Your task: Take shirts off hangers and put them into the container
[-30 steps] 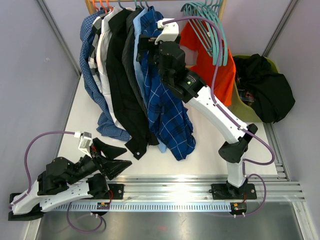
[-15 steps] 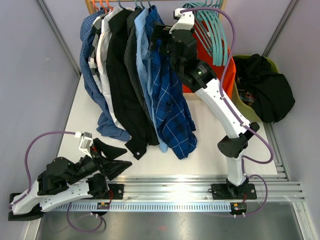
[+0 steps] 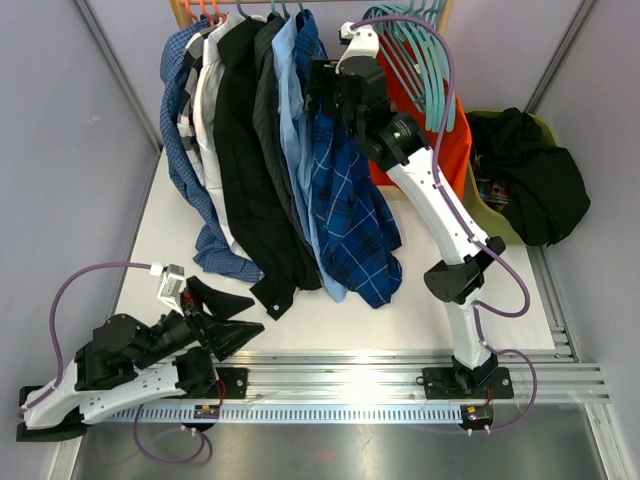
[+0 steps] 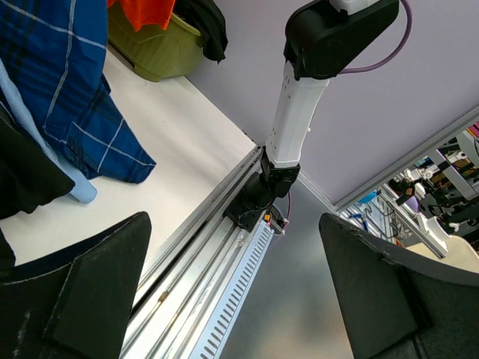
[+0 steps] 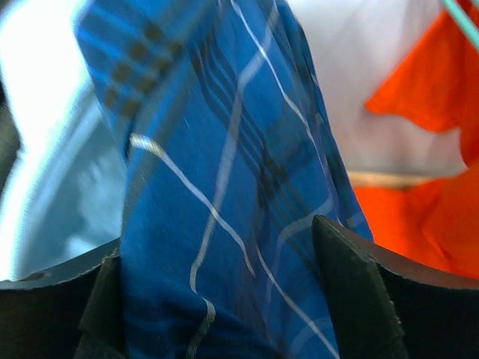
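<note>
Several shirts hang on hangers from a rail at the back: blue gingham (image 3: 185,150), white (image 3: 208,110), black (image 3: 240,170), light blue (image 3: 295,150) and a dark blue check shirt (image 3: 345,200). My right gripper (image 3: 318,85) is raised to the top of the check shirt (image 5: 224,187); its jaws (image 5: 217,247) stand wide with that fabric filling the gap between them. Empty teal hangers (image 3: 420,60) hang to the right. The olive container (image 3: 497,215) at the right holds a black garment (image 3: 530,170). Low at the near left, my left gripper (image 3: 240,315) is open and empty (image 4: 233,224).
An orange cloth (image 3: 450,140) hangs behind the right arm, under the teal hangers. Orange hangers (image 3: 205,10) are at the rail's left end. Shirt tails trail onto the white table (image 3: 160,230). A metal rail (image 3: 350,365) runs along the near edge.
My right gripper has come down a little and moved toward the rail along the check shirt, and its jaws have narrowed a little around the fabric. The shirt's tail has swung slightly right. The left arm has not moved.
</note>
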`<control>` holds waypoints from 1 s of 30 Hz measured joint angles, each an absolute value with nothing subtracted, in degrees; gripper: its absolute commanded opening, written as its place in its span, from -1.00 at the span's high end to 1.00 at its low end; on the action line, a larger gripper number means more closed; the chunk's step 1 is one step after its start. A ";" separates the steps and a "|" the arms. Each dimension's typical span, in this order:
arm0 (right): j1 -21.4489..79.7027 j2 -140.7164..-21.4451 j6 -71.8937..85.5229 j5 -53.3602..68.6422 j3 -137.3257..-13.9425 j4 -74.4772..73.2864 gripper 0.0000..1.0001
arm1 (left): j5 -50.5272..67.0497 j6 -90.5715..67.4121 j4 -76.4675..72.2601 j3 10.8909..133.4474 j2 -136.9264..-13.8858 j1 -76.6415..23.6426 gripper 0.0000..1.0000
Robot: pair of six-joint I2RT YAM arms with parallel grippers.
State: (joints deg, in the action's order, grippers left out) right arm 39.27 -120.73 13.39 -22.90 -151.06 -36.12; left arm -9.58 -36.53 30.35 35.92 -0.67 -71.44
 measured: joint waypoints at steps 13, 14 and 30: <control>39.11 -117.82 1.65 -30.33 -147.28 -40.32 -0.56 | -9.58 -36.99 30.33 35.07 -0.67 -71.42 -0.98; 39.07 -117.56 0.30 -30.81 -147.28 -40.16 -0.57 | -9.58 -37.06 30.33 34.87 -0.67 -71.44 -0.98; 38.44 -115.31 -11.40 -18.44 -146.32 -40.56 -0.26 | -9.58 -37.56 29.89 33.65 -0.67 -71.42 -0.98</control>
State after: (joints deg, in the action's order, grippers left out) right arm 38.44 -115.31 -11.40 -18.44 -146.32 -40.56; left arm -9.58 -37.56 29.89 33.65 -0.67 -71.42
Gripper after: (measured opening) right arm 0.652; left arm 0.987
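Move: The upper part of the blue plaid shirt hangs between my right hand's open fingers, its middle some 3 cm ahead and level with them. The light blue shirt is about 5 cm to my right hand's left and 2 cm ahead. The orange shirt is roughly 18 cm to its right and 2 cm ahead, with the teal hangers about 20 cm right and 3 cm ahead, a little higher. From my left hand, the plaid part lies about 43 cm ahead, 12 cm right and 15 cm higher. With the plaid shirt still between its fingers, my right hand dips about 2 cm, swings some 5 cm right, away from the light blue shirt, and comes back up, then eases roughly 2.5 cm left again, ending a little farther back. Meanwhile I roll it about 25 degrees, left side down, and close the fingers partway around the cloth, not shut. ##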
